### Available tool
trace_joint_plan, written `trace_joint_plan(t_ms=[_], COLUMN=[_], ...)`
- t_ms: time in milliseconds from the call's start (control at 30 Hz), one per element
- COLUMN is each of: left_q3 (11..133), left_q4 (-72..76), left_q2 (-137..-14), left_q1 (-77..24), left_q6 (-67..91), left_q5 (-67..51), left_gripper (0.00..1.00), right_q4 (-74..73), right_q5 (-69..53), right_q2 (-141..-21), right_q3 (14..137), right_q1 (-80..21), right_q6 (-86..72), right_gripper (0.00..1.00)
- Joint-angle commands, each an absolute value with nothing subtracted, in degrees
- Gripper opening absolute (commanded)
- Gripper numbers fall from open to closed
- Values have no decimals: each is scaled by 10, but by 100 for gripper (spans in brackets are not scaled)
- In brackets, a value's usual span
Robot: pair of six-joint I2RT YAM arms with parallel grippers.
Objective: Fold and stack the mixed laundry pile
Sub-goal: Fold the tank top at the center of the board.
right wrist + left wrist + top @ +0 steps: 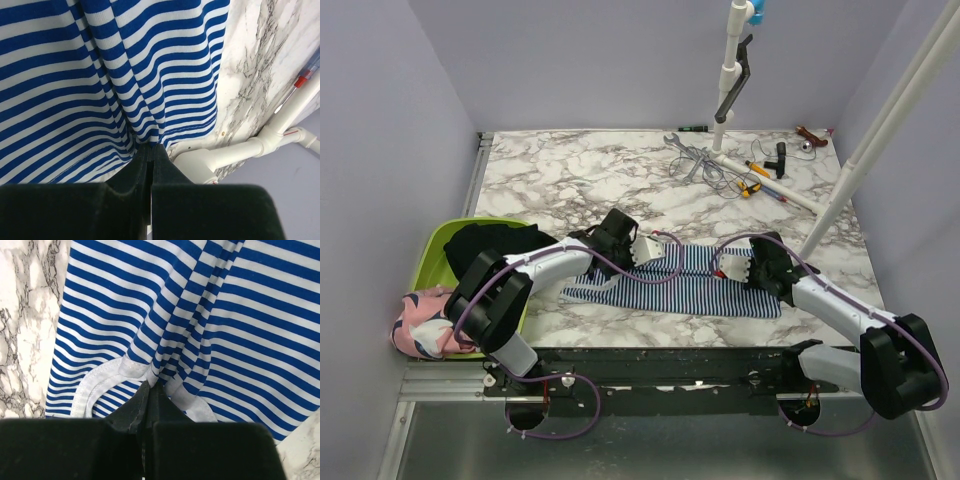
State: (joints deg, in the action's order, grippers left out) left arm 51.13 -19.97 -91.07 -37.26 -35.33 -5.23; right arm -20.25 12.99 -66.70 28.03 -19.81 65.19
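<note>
The navy-and-white striped garment lies spread across the front middle of the marble table. My left gripper is shut on its white-trimmed edge, the cloth bunching at the fingertips. My right gripper is shut on the garment's right part, with folds running into the tips. The plain black garment lies in the lime green basin at the left. The pink shark-print garment hangs over the basin's near rim.
At the back right lie a wrench, pliers and other small tools beside a white PVC pipe. A slanted white PVC pole rises at the right; its foot joint is close to my right gripper.
</note>
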Motion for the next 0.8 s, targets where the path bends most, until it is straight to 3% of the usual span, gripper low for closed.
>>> trace_joint_plan(t_ms=[0, 167, 300, 433, 500, 567, 767], left_q3=[510, 518, 519, 539, 554, 576, 609], left_q4=[-236, -263, -278, -309, -326, -354, -417], left_q2=[-917, -896, -903, -904, -887, -871, -819], left_q1=[-373, -372, -372, -372, -368, -364, -334], left_q6=[-350, -345, -350, -354, -352, -348, -317], left_q5=[-62, -88, -98, -96, -84, -78, -92], left_gripper=[0, 0, 0, 33, 47, 53, 52], right_q4=[-189, -190, -189, -195, -212, -240, -271], right_q5=[159, 166, 163, 172, 152, 123, -61], right_q2=[-680, -684, -668, -631, -614, -607, -607], right_q3=[279, 279, 275, 279, 299, 329, 439], right_q1=[-198, -198, -198, -198, -198, -198, -198], right_q6=[665, 671, 667, 668, 653, 634, 489], right_gripper=[1, 1, 17, 54, 64, 66, 66])
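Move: Both my hands already have the far flap's edge pinched and laid down near the tank top's lengthwise centre line. The tank top's middle is about 10 cm right of my left hand and 1 cm back, and some 20 cm left of my right hand and 1 cm back, a centimetre lower. The black cloth in the bin lies roughly 24 cm left and 4 cm ahead of my left hand. From my right hand, the pipe joint is about 13 cm ahead and 11 cm right, the yellow tool 19 cm ahead and 4 cm left. I ease my left hand back about 2.5 cm, low over the shirt and still pinching it at the neckline, while my right hand stays almost put at the hem end. Then I open both grippers, the right a touch sooner, and lift them clear of the cloth: left some 4 cm nearly straight up, right about 6 cm up, drifting forward and left at the end as its wrist tilts some 10 degrees. ##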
